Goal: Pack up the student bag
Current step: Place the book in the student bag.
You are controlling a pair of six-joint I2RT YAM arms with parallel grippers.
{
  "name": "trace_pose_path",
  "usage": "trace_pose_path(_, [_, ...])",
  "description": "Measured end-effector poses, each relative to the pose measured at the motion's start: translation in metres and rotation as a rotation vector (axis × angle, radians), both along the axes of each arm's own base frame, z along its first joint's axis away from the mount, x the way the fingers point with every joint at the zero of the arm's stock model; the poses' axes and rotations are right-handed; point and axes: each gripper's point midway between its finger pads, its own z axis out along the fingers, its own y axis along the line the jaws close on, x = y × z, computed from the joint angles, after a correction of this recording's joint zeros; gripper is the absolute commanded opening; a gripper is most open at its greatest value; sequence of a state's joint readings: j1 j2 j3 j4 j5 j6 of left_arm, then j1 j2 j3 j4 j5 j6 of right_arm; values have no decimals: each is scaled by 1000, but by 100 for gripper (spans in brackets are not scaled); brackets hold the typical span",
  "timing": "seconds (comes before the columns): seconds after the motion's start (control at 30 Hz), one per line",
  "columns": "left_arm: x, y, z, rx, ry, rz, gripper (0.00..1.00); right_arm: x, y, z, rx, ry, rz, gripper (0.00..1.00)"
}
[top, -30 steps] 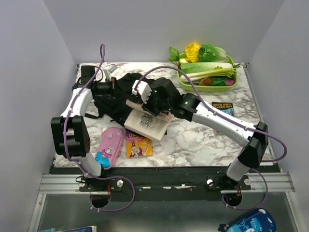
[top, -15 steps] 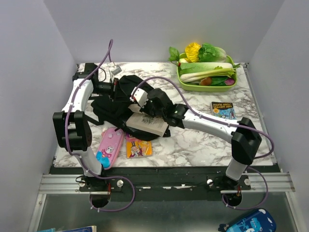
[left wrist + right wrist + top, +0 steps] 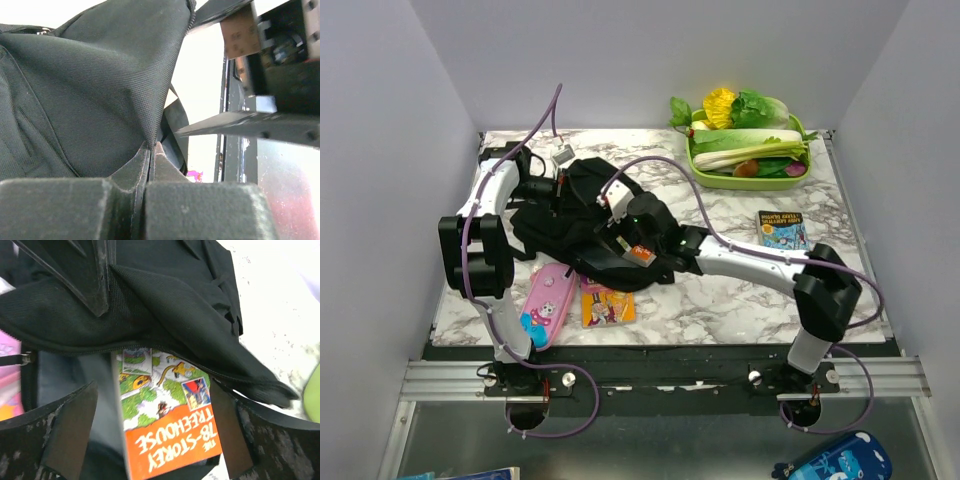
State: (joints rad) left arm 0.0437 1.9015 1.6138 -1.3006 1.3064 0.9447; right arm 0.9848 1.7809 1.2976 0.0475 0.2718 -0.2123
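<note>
The student bag (image 3: 570, 205) is a black backpack lying at the back left of the table. My left gripper (image 3: 554, 186) is shut on a fold of the bag's fabric (image 3: 90, 85), and its fingertips (image 3: 151, 150) pinch the cloth. My right gripper (image 3: 625, 248) stands open at the bag's mouth. Between its fingers (image 3: 72, 432) lies an orange book, "78-Storey Treehouse" (image 3: 167, 420). The book's upper part sits under the bag's zipped flap (image 3: 150, 315), against the grey lining (image 3: 97, 390). A gap shows beside the left finger.
A pink pencil case (image 3: 548, 305) and a small yellow-orange book (image 3: 606, 303) lie in front of the bag. At the right lies a blue book (image 3: 782, 229). A green tray (image 3: 715, 178) of vegetables stands at the back right.
My right arm has lowered the book into the bag's mouth and its jaws have opened. My left gripper has drawn the bag's fabric slightly toward the front.
</note>
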Motion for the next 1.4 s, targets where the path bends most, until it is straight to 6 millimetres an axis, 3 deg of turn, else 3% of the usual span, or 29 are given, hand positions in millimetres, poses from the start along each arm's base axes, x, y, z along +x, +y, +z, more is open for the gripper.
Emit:
trace_pose_path(0.13, [-1, 0, 0, 2, 44, 13, 0, -20, -20, 29, 130, 59, -34, 88])
trace_pose_path(0.2, [1, 1, -4, 31, 119, 63, 0, -26, -34, 45, 214, 87, -64, 74])
trace_pose_path(0.23, [2, 3, -15, 85, 145, 118, 0, -27, -44, 50, 247, 99, -85, 67])
trace_pose_path(0.27, [2, 5, -21, 118, 152, 159, 0, -25, -53, 54, 281, 112, -112, 54])
trace_pose_path(0.3, [-1, 6, -24, 149, 175, 205, 0, -21, -62, 55, 301, 125, -143, 49])
trace_pose_path(0.33, [1, 8, -22, 168, 186, 238, 0, -16, -70, 52, 310, 146, -176, 42])
trace_pose_path(0.37, [6, 8, -17, 181, 183, 269, 0, -10, -76, 45, 318, 172, -212, 28])
trace_pose_path(0.47, [27, 9, -4, 192, 144, 330, 0, 3, -95, 10, 297, 266, -320, 12])
trace_pose_path(0.53, [33, 12, -3, 202, 137, 365, 0, 3, -104, -16, 267, 325, -370, 9])
trace_pose_path(0.57, [33, 12, -5, 207, 141, 374, 0, 0, -107, -28, 251, 356, -387, 1])
trace_pose_path(0.8, [34, 14, -11, 220, 161, 400, 0, -8, -107, -81, 187, 474, -439, 1])
trace_pose_path(1.17, [25, 1, -17, 249, 144, 363, 0, -10, -121, -96, 155, 489, -524, 1])
trace_pose_path(1.27, [20, -5, -19, 259, 141, 347, 0, -10, -116, -107, 138, 514, -525, 1])
trace_pose_path(1.4, [18, -9, -16, 259, 118, 339, 0, -7, -96, -118, 122, 542, -508, 1])
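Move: Just released, The 78-Storey Treehouse book lies in the bag mouth below the open right hand, its middle some 4 cm ahead, 2 cm right and 12 cm down. The Charlie book is about 15 cm back, straight behind this hand and 14 cm lower; the pink pencil case stands some 15 cm to the left of the Charlie book. From the left hand, pinching the bag's upper edge, the Treehouse book is roughly 11 cm right, 2 cm ahead and 15 cm down. Up about 5 cm and to the right, the right hand clears the flap while its fingers shut, then drops steeply past the start height, tipping down and turning clockwise some 30 degrees each. It finishes with a short leftward, downward nudge, closed tips at the book's orange title edge. The left hand keeps its pinch on the bag's edge, dips and shifts forward, twisting counter-clockwise, then eases partly back and right. ##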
